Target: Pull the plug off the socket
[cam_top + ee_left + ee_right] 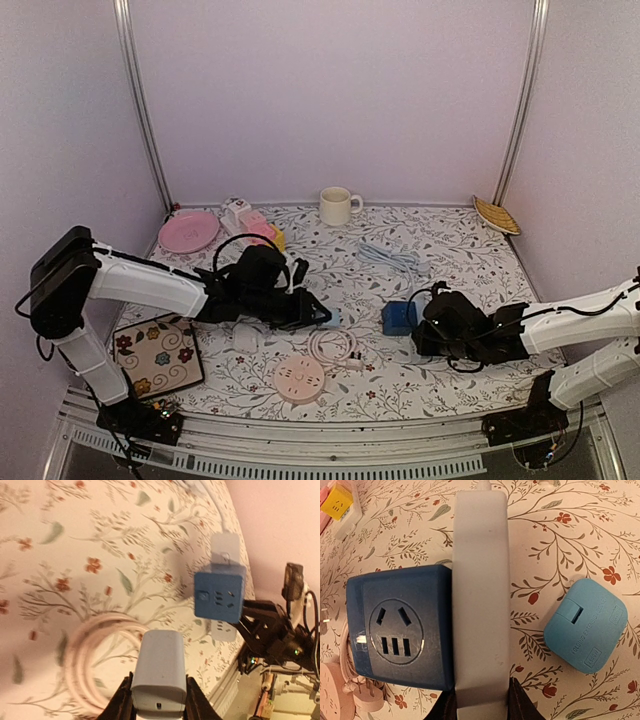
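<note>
The plug (157,672) is a pale blue-grey block, and my left gripper (158,692) is shut on it, a finger on each side. It hangs above the tablecloth, apart from the socket, with open cloth between them. The socket is a white power strip (481,595) with a dark blue cube adapter (400,632) on its left side. My right gripper (481,690) is shut on the strip's near end. In the top view the plug (330,318) sits left of the blue cube (398,317). The right wrist view shows another blue block to the right of the strip.
A coiled pink cable (332,347) and a round pink socket (300,380) lie below the left gripper. A flowered tile (158,355) lies front left. At the back are a pink plate (188,231), a mug (338,205), a loose white cable (392,257) and a woven dish (497,215).
</note>
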Tool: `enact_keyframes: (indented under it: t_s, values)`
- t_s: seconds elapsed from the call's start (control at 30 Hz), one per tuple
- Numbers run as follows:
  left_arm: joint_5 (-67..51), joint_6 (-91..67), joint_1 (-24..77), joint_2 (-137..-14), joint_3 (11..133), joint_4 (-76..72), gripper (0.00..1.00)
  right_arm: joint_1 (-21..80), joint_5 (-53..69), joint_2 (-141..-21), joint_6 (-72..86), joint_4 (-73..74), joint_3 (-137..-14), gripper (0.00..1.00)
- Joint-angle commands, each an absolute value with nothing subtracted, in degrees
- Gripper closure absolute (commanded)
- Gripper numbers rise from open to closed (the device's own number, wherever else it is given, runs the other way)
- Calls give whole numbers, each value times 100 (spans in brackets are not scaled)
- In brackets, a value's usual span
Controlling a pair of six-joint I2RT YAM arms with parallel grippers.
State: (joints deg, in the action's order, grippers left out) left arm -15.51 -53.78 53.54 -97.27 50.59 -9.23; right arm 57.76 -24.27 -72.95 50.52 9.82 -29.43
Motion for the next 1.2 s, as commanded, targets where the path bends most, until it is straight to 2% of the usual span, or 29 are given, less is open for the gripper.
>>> enact_keyframes:
  t_s: [0.0, 0.23, 0.6, 0.77, 1.03, 1.17]
  values:
    - [-1188, -4948, 4737, -9332, 4712, -539, 100, 5810, -2267, -7116, 4916, 524, -3213, 96]
    - [-1105, -4621, 4290, -9309, 4676, -257, 98, 5818, -1772, -7347, 4835, 249, -3355, 96]
    - [-1081, -4597, 4141, -9524, 4491, -362, 83, 5869, -1516, -7462, 4830, 24, -3402, 96]
    - [-999, -4562, 4125, -9475, 4390, -343, 71, 5879, -1494, -7453, 4827, 9, -3406, 96]
    - [-741, -4513, 4119, -9188, 4246, -147, 40, 5875, -1470, -7432, 4859, 1, -3379, 96]
    - [-566, -4474, 4120, -8919, 4228, 17, 29, 5874, -1468, -7380, 4869, 0, -3366, 96]
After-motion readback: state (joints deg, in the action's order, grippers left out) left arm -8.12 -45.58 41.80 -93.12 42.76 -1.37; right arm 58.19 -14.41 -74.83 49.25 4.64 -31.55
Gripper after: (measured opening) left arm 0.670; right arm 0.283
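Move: The left hand already holds the plug clear of the socket strip; the bare spot for it lies some 11 cm left, 5 cm forward and 8 cm below. The white cube stands about 20 cm left and 2 cm forward of the hand, the cable coil almost straight below, and the pink disc 9 cm back and 8 cm left. From the right hand, which grips the socket strip, that spot is roughly 29 cm left and 5 cm forward. Left hand carries the plug some 11 cm left and forward, then lowers and releases; right shifts socket strip leftward. ##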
